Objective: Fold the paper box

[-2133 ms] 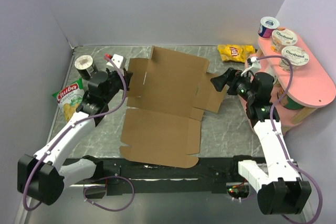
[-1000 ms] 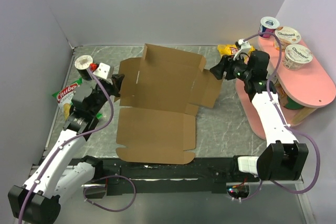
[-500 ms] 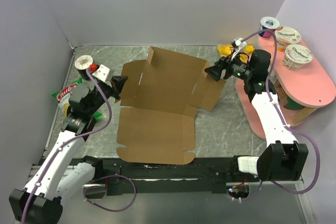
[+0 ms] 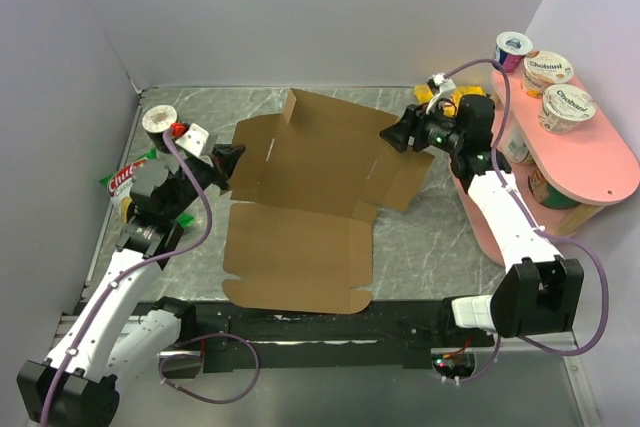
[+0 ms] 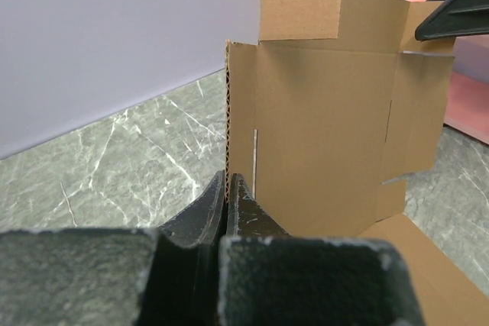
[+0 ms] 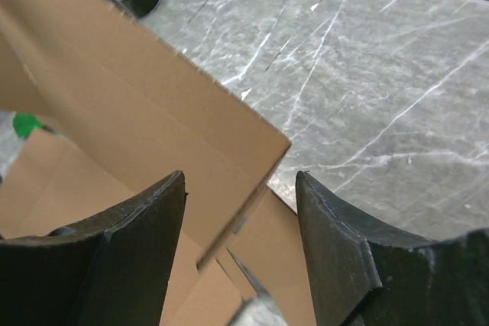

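The paper box (image 4: 300, 197) is a brown cardboard sheet in the middle of the table, its near half flat and its far panel tilted up. My left gripper (image 4: 228, 159) is shut on the edge of the sheet's left flap. In the left wrist view the corrugated edge (image 5: 228, 112) rises straight out of the shut left gripper (image 5: 227, 181). My right gripper (image 4: 393, 137) stands open at the far right corner of the raised panel. That corner (image 6: 252, 143) lies between the open fingers of the right gripper (image 6: 238, 177), and neither finger presses on it.
A black can (image 4: 158, 119) and a Chuba chips bag (image 4: 130, 175) lie at the left. A yellow Lay's bag (image 4: 440, 97) sits behind the right gripper. A pink shelf (image 4: 600, 162) at the right carries three yoghurt cups (image 4: 570, 105).
The right gripper has moved left until its fingers straddle the far right corner of the raised panel. The left gripper keeps its hold on the left flap, hardly moving.
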Available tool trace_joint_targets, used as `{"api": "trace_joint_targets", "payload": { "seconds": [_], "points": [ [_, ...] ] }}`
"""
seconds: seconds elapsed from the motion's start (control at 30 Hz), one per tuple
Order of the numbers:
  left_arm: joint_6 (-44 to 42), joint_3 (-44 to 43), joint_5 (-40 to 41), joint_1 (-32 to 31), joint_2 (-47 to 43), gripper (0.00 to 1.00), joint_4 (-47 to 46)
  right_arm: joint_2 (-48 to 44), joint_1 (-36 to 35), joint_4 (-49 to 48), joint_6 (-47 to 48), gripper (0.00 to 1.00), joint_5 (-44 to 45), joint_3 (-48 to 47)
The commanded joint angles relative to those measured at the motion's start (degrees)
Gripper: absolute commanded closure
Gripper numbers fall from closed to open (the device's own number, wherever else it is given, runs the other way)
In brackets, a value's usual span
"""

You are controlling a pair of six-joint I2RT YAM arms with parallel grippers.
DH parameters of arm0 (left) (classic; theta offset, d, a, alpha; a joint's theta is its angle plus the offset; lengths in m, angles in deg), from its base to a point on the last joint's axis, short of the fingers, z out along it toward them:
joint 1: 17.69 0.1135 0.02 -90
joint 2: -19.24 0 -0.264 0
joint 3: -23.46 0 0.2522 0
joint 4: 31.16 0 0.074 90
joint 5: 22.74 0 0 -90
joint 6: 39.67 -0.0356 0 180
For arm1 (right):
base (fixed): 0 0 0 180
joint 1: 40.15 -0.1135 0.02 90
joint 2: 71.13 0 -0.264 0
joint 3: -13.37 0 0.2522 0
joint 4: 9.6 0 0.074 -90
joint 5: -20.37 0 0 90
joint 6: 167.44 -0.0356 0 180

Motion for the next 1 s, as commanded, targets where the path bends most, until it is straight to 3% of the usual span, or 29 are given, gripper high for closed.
{"api": "trace_joint_targets", "payload": {
  "seconds": [0.0, 0.27, 0.37, 0.43, 0.53, 0.57, 0.63, 0.83, 0.97],
  "points": [
    [-0.63, 0.13, 1.12, -1.50, -1.35, 0.99, -2.08, -0.56, -2.46, -4.22, -5.68, 0.37, 9.42, 0.05],
    [-0.99, 0.49, 8.41, -2.99, -1.78, 0.98, -1.81, 0.58, -8.44, -1.85, -5.69, 0.64, 23.05, -1.19],
    [-0.19, 0.40, 11.85, -3.17, -1.52, 0.86, -1.73, -0.29, -10.37, -3.25, -6.12, 0.74, 27.11, 0.74],
    [0.07, 0.22, 12.99, -3.26, -1.35, 0.55, -1.46, -1.08, -11.08, -5.44, -6.74, 0.81, 27.63, 2.67],
    [0.25, -0.30, 13.78, -3.35, -1.00, 0.26, -1.20, -1.61, -11.60, -7.63, -6.74, 0.94, 29.13, 4.26],
    [0.25, -0.48, 14.13, -3.35, -0.82, 0.11, -0.76, -1.87, -11.70, -8.34, -6.65, 0.97, 29.48, 4.70],
    [0.42, -1.71, 14.92, -3.35, -1.08, 0.01, -0.15, -2.31, -11.87, -9.58, -6.21, 1.00, 30.62, 6.02],
    [2.88, -11.10, 12.74, -3.35, 2.86, 0.04, 6.52, -4.42, -12.49, -15.81, -4.11, 1.00, 30.46, 9.62],
    [5.78, -19.80, 7.29, -3.26, 14.96, 0.04, 13.20, -5.83, -13.19, -20.90, -1.47, 1.00, 29.40, 11.82]
  ]
}}
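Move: The right hand stands open at the right edge of the raised far panel of the box, the spot to pinch lying some 2 cm ahead, 2 cm to its left and 2 cm lower. From that hand the right side flap is about 7 cm back, 2 cm left and 8 cm below; the yellow chips bag is roughly 12 cm ahead, 15 cm right and 18 cm down. The left hand still pinches the left flap's edge; that right panel edge is about 30 cm to its right, 5 cm ahead and about level. The right fingers close on the panel's right edge just below its far corner, easing a little forward and left, then carrying the grip down, about 5 cm lower in all, as the wrist turns clockwise some 15 degrees. The left hand opens wide and lets go of the left flap while drifting forward-left and turning slightly counter-clockwise, then lifts away about 4 cm with a push forward. ##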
